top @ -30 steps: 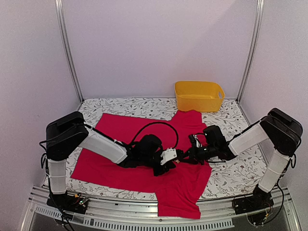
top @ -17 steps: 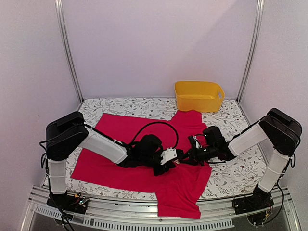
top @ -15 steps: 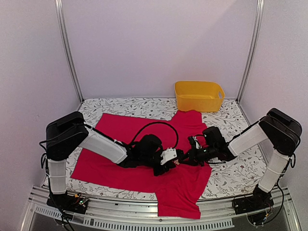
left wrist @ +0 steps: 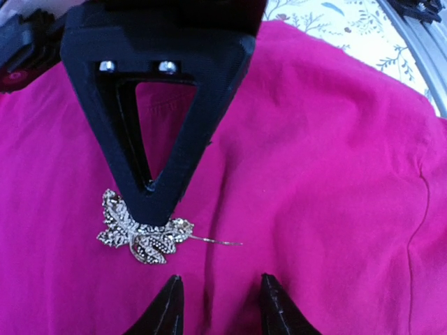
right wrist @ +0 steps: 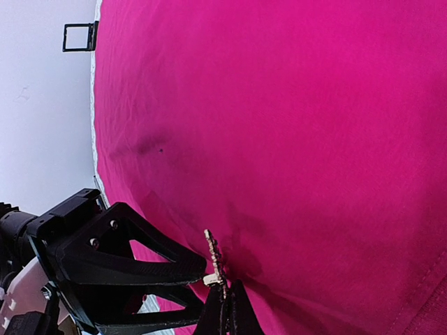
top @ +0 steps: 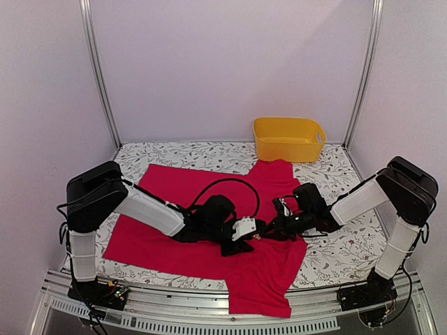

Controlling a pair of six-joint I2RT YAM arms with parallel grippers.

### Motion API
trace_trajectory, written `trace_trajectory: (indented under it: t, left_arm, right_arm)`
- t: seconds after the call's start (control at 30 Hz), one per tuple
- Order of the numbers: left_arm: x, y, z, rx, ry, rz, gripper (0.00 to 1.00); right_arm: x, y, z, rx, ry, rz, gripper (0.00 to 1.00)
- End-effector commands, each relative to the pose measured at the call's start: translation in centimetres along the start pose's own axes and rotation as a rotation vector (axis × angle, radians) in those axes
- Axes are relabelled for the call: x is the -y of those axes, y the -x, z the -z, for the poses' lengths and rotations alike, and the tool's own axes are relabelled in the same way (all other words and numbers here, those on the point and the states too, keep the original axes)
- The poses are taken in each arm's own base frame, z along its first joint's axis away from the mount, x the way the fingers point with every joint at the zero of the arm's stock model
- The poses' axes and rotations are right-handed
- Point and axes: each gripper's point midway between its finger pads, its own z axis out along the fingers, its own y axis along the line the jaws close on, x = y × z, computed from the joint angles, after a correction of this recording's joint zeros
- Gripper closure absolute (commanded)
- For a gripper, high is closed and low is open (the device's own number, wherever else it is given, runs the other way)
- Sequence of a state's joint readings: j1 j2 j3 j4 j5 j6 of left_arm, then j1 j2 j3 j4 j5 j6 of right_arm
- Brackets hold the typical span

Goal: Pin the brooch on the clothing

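The clothing point(top: 174, 188) is a bright red-pink T-shirt spread over the floral tablecloth. Both grippers meet low over its middle. My right gripper point(right wrist: 225, 308) is shut on the brooch point(right wrist: 216, 259), a silvery leaf-like cluster held on edge against the fabric. In the left wrist view the brooch point(left wrist: 140, 234) lies against the shirt point(left wrist: 314, 139) under the right gripper's black fingers point(left wrist: 160, 125), its thin pin pointing right. My left gripper point(left wrist: 222, 303) stands open just below it, a soft fabric crease running between its tips. From above, the left gripper point(top: 248, 236) and right gripper point(top: 265, 229) almost touch.
A yellow basket point(top: 288, 138) stands at the back right, beyond the shirt's back sleeve. The floral tablecloth point(top: 335, 251) shows around the shirt. The shirt's other sleeve hangs over the table's near edge. Metal frame posts rise at both back corners.
My left gripper has gone from shut to open, its fingers now apart on the fabric. The right gripper has edged slightly left, still shut on the brooch.
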State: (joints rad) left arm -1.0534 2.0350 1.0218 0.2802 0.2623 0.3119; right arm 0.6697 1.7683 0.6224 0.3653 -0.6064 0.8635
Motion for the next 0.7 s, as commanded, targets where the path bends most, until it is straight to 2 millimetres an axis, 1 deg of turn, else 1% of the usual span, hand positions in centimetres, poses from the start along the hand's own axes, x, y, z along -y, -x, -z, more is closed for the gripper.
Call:
trace_trajectory:
  t: [0.0, 0.03, 0.13, 0.2, 0.23, 0.33, 0.53, 0.67]
  left_arm:
    - [-0.4, -0.6, -0.4, -0.043, -0.011, 0.019, 0.66]
    - [-0.5, -0.2, -0.5, -0.028, -0.015, 0.025, 0.7]
    - [-0.2, 0.8, -0.5, 0.011, -0.031, 0.03, 0.89]
    - [-0.1, 0.7, -0.5, 0.01, -0.033, 0.025, 0.98]
    - [0.1, 0.5, -0.5, 0.002, -0.042, 0.021, 1.0]
    - [0.3, -0.1, -0.4, -0.014, -0.048, 0.015, 1.0]
    - [0.1, 0.7, -0.1, 0.011, -0.04, 0.011, 1.0]
    - [0.0, 0.7, -0.1, 0.012, -0.035, 0.007, 1.0]
  right_arm:
    - [-1.0, 0.6, 0.0, 0.012, 0.007, 0.038, 1.0]
    - [-1.0, 0.6, 0.0, 0.012, 0.007, 0.038, 1.0]
    - [-1.3, 0.8, 0.1, 0.019, 0.011, 0.041, 1.0]
    - [-1.6, 1.0, 0.3, 0.026, 0.016, 0.046, 1.0]
    - [-1.7, 1.1, 0.3, 0.029, 0.017, 0.049, 1.0]
    - [-2.0, 1.3, 0.4, 0.035, 0.019, 0.055, 1.0]
    - [-2.1, 1.6, 0.1, 0.037, 0.018, 0.057, 1.0]
    - [-1.9, 1.5, 0.0, 0.032, 0.017, 0.053, 1.0]
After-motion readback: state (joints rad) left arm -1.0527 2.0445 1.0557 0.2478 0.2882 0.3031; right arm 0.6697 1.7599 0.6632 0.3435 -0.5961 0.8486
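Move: A low fold of the clothing runs between the left hand's open fingertips, about 1 cm below the hand point. The brooch, held in the right fingers, is some 2 cm ahead of the left hand, 3 cm to its right and 1 cm up; its pin points back, the tip about 2 cm right of the left hand and 1 cm up. From the right hand the fold is roughly 2 cm back, 3 cm left and 2 cm down. Left fingers shut on the clothing fold while the right hand lifts the brooch about 1.5 cm up and forward. ##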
